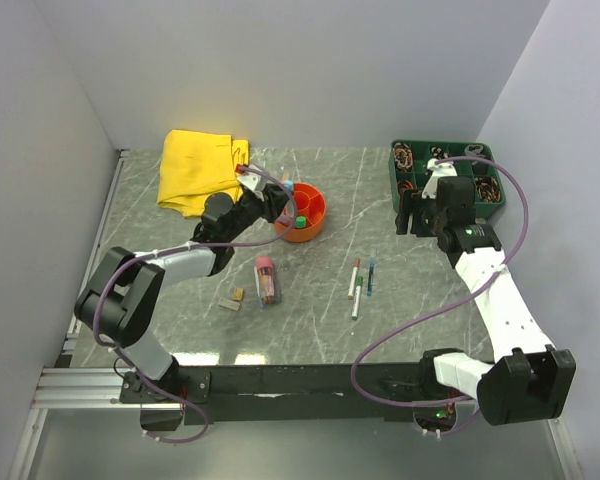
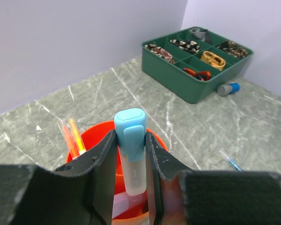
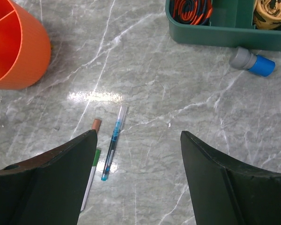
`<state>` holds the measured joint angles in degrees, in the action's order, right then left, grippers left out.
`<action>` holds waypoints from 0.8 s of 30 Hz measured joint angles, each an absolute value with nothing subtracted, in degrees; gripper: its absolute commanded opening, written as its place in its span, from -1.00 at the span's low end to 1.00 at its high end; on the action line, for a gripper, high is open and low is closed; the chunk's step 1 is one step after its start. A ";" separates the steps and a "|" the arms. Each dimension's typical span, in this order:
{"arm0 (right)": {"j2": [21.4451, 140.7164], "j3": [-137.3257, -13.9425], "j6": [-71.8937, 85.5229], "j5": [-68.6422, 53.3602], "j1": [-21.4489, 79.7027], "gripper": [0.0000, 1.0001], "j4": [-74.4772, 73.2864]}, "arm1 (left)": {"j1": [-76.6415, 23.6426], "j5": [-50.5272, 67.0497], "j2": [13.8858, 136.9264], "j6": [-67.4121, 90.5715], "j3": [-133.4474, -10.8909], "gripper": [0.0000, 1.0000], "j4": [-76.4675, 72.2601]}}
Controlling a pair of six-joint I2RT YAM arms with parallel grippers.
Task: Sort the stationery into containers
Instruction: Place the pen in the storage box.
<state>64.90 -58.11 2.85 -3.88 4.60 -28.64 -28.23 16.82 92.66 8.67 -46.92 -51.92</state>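
My left gripper (image 2: 130, 164) is shut on a frosted marker with a light blue cap (image 2: 130, 140), held upright over the orange organiser bowl (image 2: 91, 133). Orange pens (image 2: 72, 136) and a lilac stick (image 2: 126, 204) sit inside the bowl. From above, the left gripper (image 1: 278, 202) hangs at the bowl's (image 1: 317, 226) left rim. Three pens lie mid-table: a blue one (image 3: 112, 143), a brown-capped one (image 3: 96, 124) and a green-and-white one (image 3: 91, 178). The right gripper (image 3: 138, 154) hovers open and empty to their right. A pink-capped clear tube (image 1: 266, 280) and tan blocks (image 1: 233, 299) lie left of centre.
A green divided tray (image 1: 395, 190) of small parts stands at the back right, with a grey-and-blue capped piece (image 3: 252, 62) beside it on the table. A folded yellow cloth (image 1: 200, 168) lies at the back left. White walls close the back and sides.
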 measured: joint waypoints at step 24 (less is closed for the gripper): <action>66.87 -57.67 2.50 -4.32 4.60 0.60 -28.67 | -31.11 10.66 98.54 7.42 -37.36 -0.47 -61.01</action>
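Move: The left hand already holds the pen upright by its light-blue cap over the near-left part of the orange storage box, whose middle is about 3 cm ahead, 4 cm right and 16 cm below. In the box the orange and yellow pens stand some 6 cm ahead and 1 cm right, the green-capped marker about level and 5 cm right. The pink-topped pencil case lies 13 cm back, 4 cm left. From the idle right hand the box is roughly 8 cm ahead and 24 cm left. The left arm lowers the upright pen about 8 cm, nearly straight down at first, bringing its lower end past the rim into the near compartment between the purple piece and the green-capped marker. Over the last part, still sinking, the hand eases back some 2 cm towards its own base, with the fingers keeping their hold on the cap and the wrist all but unturned. ##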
